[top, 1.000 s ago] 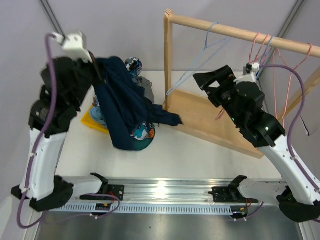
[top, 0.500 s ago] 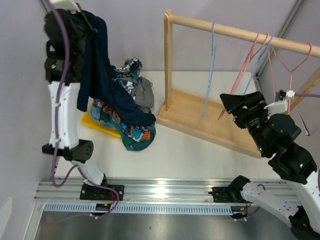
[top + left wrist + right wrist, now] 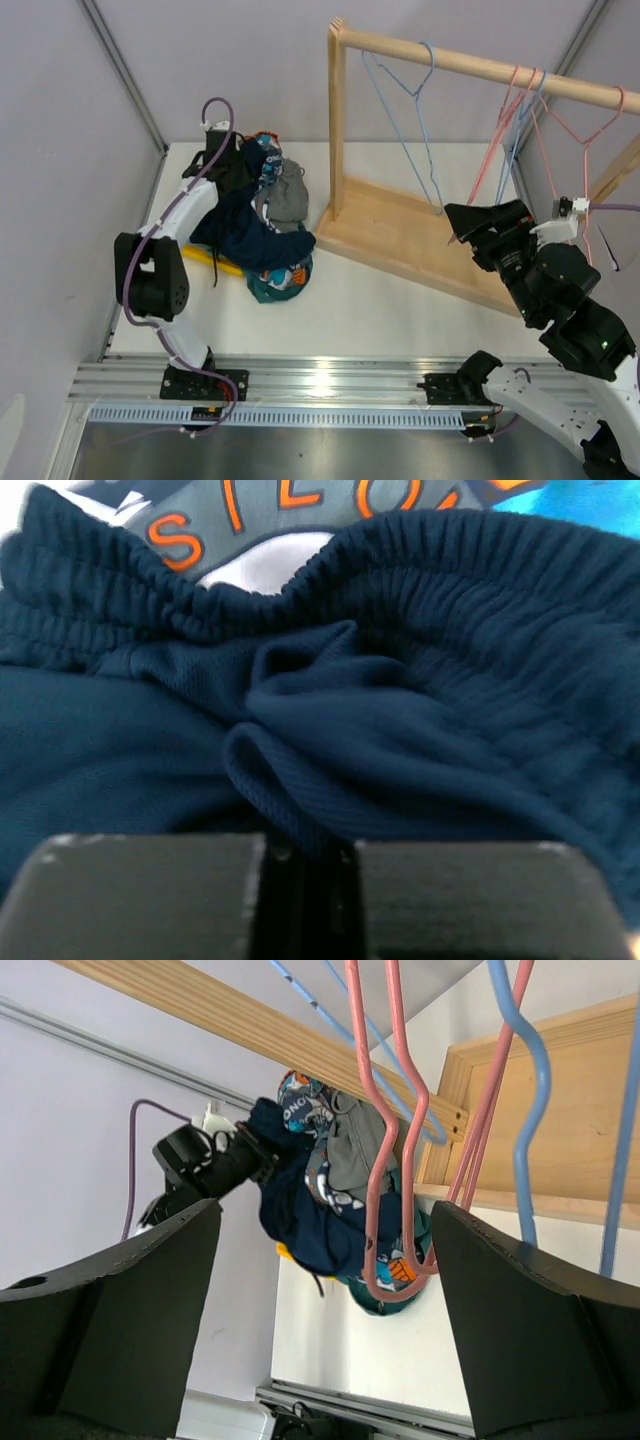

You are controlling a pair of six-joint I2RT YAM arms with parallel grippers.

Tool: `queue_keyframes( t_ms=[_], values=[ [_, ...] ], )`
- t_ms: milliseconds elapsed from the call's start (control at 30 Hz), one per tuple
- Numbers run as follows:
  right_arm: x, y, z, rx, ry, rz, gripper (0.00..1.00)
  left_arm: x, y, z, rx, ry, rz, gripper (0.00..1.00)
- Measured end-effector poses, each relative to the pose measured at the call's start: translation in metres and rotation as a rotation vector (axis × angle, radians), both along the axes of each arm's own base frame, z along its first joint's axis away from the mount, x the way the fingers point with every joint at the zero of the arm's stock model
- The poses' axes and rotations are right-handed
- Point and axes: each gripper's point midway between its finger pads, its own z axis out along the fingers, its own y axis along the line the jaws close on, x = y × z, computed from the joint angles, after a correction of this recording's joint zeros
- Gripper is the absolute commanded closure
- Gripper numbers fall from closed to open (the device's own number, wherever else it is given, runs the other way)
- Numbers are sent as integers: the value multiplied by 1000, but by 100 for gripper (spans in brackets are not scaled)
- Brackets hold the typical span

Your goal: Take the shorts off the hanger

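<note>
Several shorts lie in a heap at the table's far left. The navy shorts [image 3: 250, 232] are on top, with the grey pair [image 3: 289, 200], the patterned pair [image 3: 268, 140] and the teal pair [image 3: 268, 288] beside or under them. No light blue pair shows apart. My left gripper [image 3: 224, 162] is down at the heap's far side, its jaws nearly closed and pinching a fold of the navy shorts [image 3: 330, 730]; it also shows in the left wrist view [image 3: 305, 855]. My right gripper [image 3: 490, 225] is open and empty in front of the rack; it also shows in the right wrist view [image 3: 320, 1330]. A blue hanger [image 3: 405, 100] hangs bare.
The wooden rack [image 3: 410, 235] stands at the back right, its rail [image 3: 470, 65] carrying the blue hanger and several bare pink and blue hangers [image 3: 515, 110]. Two pink hangers [image 3: 385, 1130] hang close before my right gripper. A yellow item [image 3: 205, 257] lies under the heap.
My left arm came down from high up and laid the navy shorts on the heap. My right arm drew back from the rack; the blue hanger swung free.
</note>
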Motion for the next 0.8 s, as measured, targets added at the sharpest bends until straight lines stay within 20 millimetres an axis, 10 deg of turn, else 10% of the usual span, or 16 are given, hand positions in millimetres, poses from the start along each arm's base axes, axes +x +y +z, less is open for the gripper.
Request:
queue_keyframes(
  t_ms=[100, 367, 567, 633, 800],
  values=[
    [-3, -3, 3, 12, -10, -2, 9, -7, -2, 22, -26, -43, -1, 1],
    [-7, -9, 1, -24, -11, -8, 8, -38, 3, 196, -55, -375, -19, 1],
    [-18, -21, 16, -75, -78, -4, 7, -140, 8, 325, -79, -696, -102, 1],
    [-24, -24, 18, -96, -102, 11, 6, -187, 7, 331, -93, -775, -150, 1],
    [-32, -20, -17, -139, -121, 71, 5, -273, 4, 266, -124, -789, -239, 1]
  ],
)
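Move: The navy shorts are pinched at their far end in the shut left hand; their middle lies about 7 cm back, 3 cm right and 6 cm below it, on the pile of shorts. From that hand, the grey shorts lie some 13 cm right, 2 cm back and 9 cm lower. From the open right hand, the navy shorts are about 41 cm left, 22 cm ahead and 30 cm below. The navy shorts are let go onto the pile as the left fingers spread from shut to fully wide; that hand lifts clear, nearly straight up at first, then swings back towards its base, rising some 33 cm before sinking slightly and tipping its fingers up about 45 degrees. The empty right hand, still open, eases back and right a few centimetres. ##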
